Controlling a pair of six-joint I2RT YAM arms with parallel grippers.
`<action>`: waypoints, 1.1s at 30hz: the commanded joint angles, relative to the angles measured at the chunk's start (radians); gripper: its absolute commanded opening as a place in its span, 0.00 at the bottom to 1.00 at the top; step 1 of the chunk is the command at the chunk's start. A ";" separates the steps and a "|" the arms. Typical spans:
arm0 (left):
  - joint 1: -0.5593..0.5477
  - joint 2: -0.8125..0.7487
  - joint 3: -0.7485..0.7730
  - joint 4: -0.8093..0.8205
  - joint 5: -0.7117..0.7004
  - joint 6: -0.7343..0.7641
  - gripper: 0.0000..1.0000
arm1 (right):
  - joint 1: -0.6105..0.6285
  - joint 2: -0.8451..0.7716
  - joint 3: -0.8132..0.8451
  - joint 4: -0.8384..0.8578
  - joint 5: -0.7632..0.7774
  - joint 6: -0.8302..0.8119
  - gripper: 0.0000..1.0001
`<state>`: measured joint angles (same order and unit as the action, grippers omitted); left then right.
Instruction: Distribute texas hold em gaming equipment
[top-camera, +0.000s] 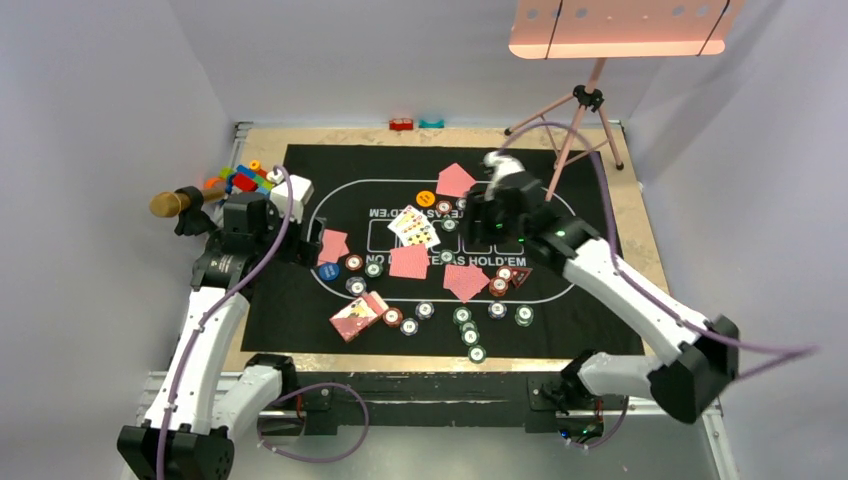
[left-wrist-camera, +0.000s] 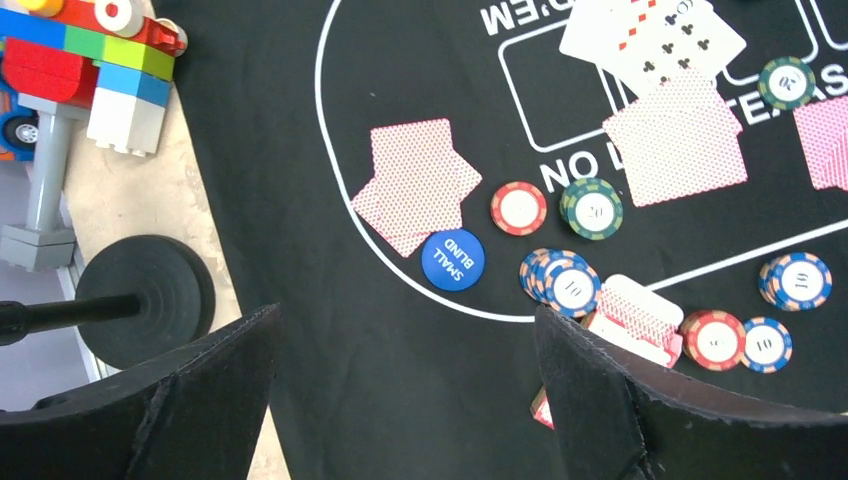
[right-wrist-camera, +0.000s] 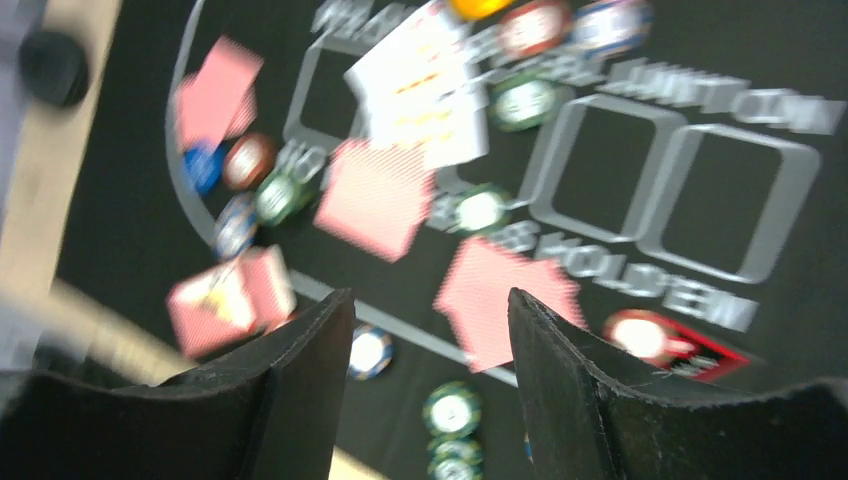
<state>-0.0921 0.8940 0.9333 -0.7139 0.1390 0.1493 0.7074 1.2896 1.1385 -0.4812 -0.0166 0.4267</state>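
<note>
Poker chips, discs and pink-backed cards lie spread over the black mat (top-camera: 300, 330). My left gripper (left-wrist-camera: 405, 320) is open and empty above bare mat at the left of the layout, in the top view (top-camera: 312, 245). Just beyond it lie the blue small-blind disc (left-wrist-camera: 453, 260), two pink cards (left-wrist-camera: 415, 185), a red chip (left-wrist-camera: 518, 208), a green chip (left-wrist-camera: 592, 208) and stacked blue chips (left-wrist-camera: 560, 282) beside the card deck (left-wrist-camera: 635, 318). My right gripper (right-wrist-camera: 430, 300) hangs open and empty over the mat's middle, above green chips (right-wrist-camera: 452, 410). An orange disc (top-camera: 426, 198) lies farther back.
Toy bricks (left-wrist-camera: 90, 60) and a gold-headed microphone (top-camera: 172, 203) on a round black base (left-wrist-camera: 145, 300) stand off the mat's left edge. A pink tripod (top-camera: 585, 110) stands at the back right. The right wrist view is motion-blurred.
</note>
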 joint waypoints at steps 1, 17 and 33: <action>0.029 -0.006 -0.016 0.102 -0.030 -0.037 1.00 | -0.142 -0.179 -0.083 0.096 0.282 0.068 0.62; 0.220 0.132 -0.167 0.369 0.125 -0.043 1.00 | -0.401 -0.247 -0.528 0.580 0.815 -0.060 0.83; 0.221 0.285 -0.387 1.030 0.154 -0.103 1.00 | -0.481 0.057 -0.754 1.526 0.874 -0.377 0.94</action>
<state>0.1215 1.1725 0.5873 0.0738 0.2657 0.0780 0.2375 1.3064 0.3393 0.8455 0.8143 0.0975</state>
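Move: The card box, already put down, lies about 9 cm back and 22 cm to the left of the right hand, some 19 cm below it. A face-down stack lies almost beneath that hand, 1 cm back and 3 cm right, with the red chips level with the hand and 11 cm right. From the left hand the box is about 8 cm back and 9 cm right, and the left player's cards are 10 cm straight ahead, both some 18 cm below. The empty right hand sweeps about 30 cm to the right, away from the card box and past the red chips to bare mat, rising slightly and then sinking while easing forward; it swings well over 60 degrees clockwise, its fingers lifting nearly level and opening wider. The empty left hand, still wide open, goes some 9 cm forward and as far down towards the left player's cards, drifting left and ending just left of and still above them, its fingers tipping up slightly. ##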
